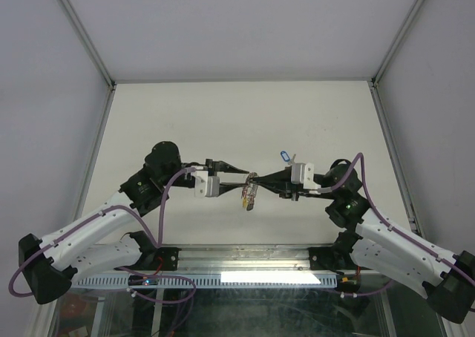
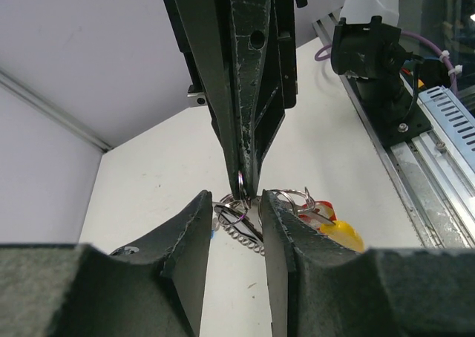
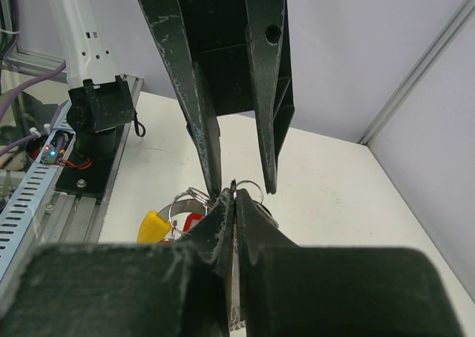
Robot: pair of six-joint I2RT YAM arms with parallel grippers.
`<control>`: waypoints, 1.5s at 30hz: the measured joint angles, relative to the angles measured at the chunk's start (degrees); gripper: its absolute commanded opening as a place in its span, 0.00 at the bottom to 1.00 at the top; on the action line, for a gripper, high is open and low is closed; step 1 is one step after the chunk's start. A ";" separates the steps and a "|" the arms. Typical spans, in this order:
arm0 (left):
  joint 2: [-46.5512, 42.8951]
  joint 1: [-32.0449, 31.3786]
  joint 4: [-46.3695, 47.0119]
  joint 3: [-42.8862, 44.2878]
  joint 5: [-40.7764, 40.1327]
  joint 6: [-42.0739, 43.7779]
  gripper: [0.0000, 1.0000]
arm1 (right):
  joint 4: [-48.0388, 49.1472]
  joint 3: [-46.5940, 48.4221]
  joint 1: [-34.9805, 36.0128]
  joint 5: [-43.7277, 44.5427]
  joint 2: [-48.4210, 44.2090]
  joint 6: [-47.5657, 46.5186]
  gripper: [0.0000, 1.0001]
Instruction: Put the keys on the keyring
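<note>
The two grippers meet tip to tip above the middle of the table. My right gripper (image 1: 254, 178) (image 3: 234, 192) is shut on the thin edge of the keyring (image 2: 247, 237), whose ribbed part hangs below. A bunch of keys (image 1: 250, 196) dangles from it on small rings, with a yellow tag (image 2: 345, 233) (image 3: 152, 226) and a red tag (image 3: 194, 220) showing. My left gripper (image 1: 247, 175) (image 2: 234, 200) is open, its fingers (image 3: 211, 159) straddling the right fingertips and the rings. A blue-tagged key (image 1: 284, 156) lies apart on the table behind the right gripper.
White walls with metal corner posts (image 1: 89, 44) enclose the table on three sides. A metal rail (image 1: 245, 257) with the arm bases runs along the near edge. Purple cables (image 1: 159, 203) loop beside both arms.
</note>
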 measured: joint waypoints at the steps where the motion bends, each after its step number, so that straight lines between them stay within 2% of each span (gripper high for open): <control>1: 0.22 0.00 0.00 0.00 -0.02 0.09 0.30 | 0.09 0.00 0.00 -0.17 0.00 0.02 0.00; 14: 1.62 -0.02 -0.04 0.11 -0.31 0.35 0.16 | 0.55 0.00 -0.02 -0.35 -0.09 0.42 0.00; 20: 1.81 -0.02 -0.07 0.37 -0.70 -0.20 0.00 | 0.96 0.00 -0.22 0.13 -0.09 0.46 0.00; 30: 2.73 -0.02 -4.37 2.91 -2.43 -0.24 0.00 | 0.63 0.00 -0.55 1.33 -0.35 0.17 0.00; 32: 2.97 -0.35 -6.40 3.61 -3.21 0.68 0.00 | -1.38 0.35 -0.55 1.40 -0.57 -0.02 0.10; 35: 3.34 -0.63 -9.88 4.87 -4.90 2.82 0.00 | -5.44 1.68 -0.46 1.44 -0.81 -1.64 0.18; 39: 3.80 -0.63 -15.50 6.10 -7.61 6.03 0.00 | -12.02 4.98 -0.26 2.10 -2.40 -4.87 0.22; 45: 5.51 -0.63 -24.11 9.27 -9.92 10.86 0.00 | -27.30 14.56 -0.26 6.23 -1.42 -9.33 0.24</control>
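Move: The keyring's metal loop is in the closed right fingertips, right at that hand's point. The part-open left fingers already stand either side of it, with the loop about 1 cm to the left hand's right and otherwise level. The yellow tag hangs some 4 cm back and 5 cm below the left hand. The loose blue tag lies on the table about 19 cm ahead of the left hand, 13 cm to its right and 22 cm below. Hold the left gripper nearly still, settling about 1 cm lower, and shut its fingers on the loop beside the right fingertips. Then open the right fingers a little and draw that hand off up, to its right and forward, about 3 cm. Meanwhile lower the left hand some 4 cm, also easing forward and left away from the right, its fingers tipping about 15 degrees downward. ##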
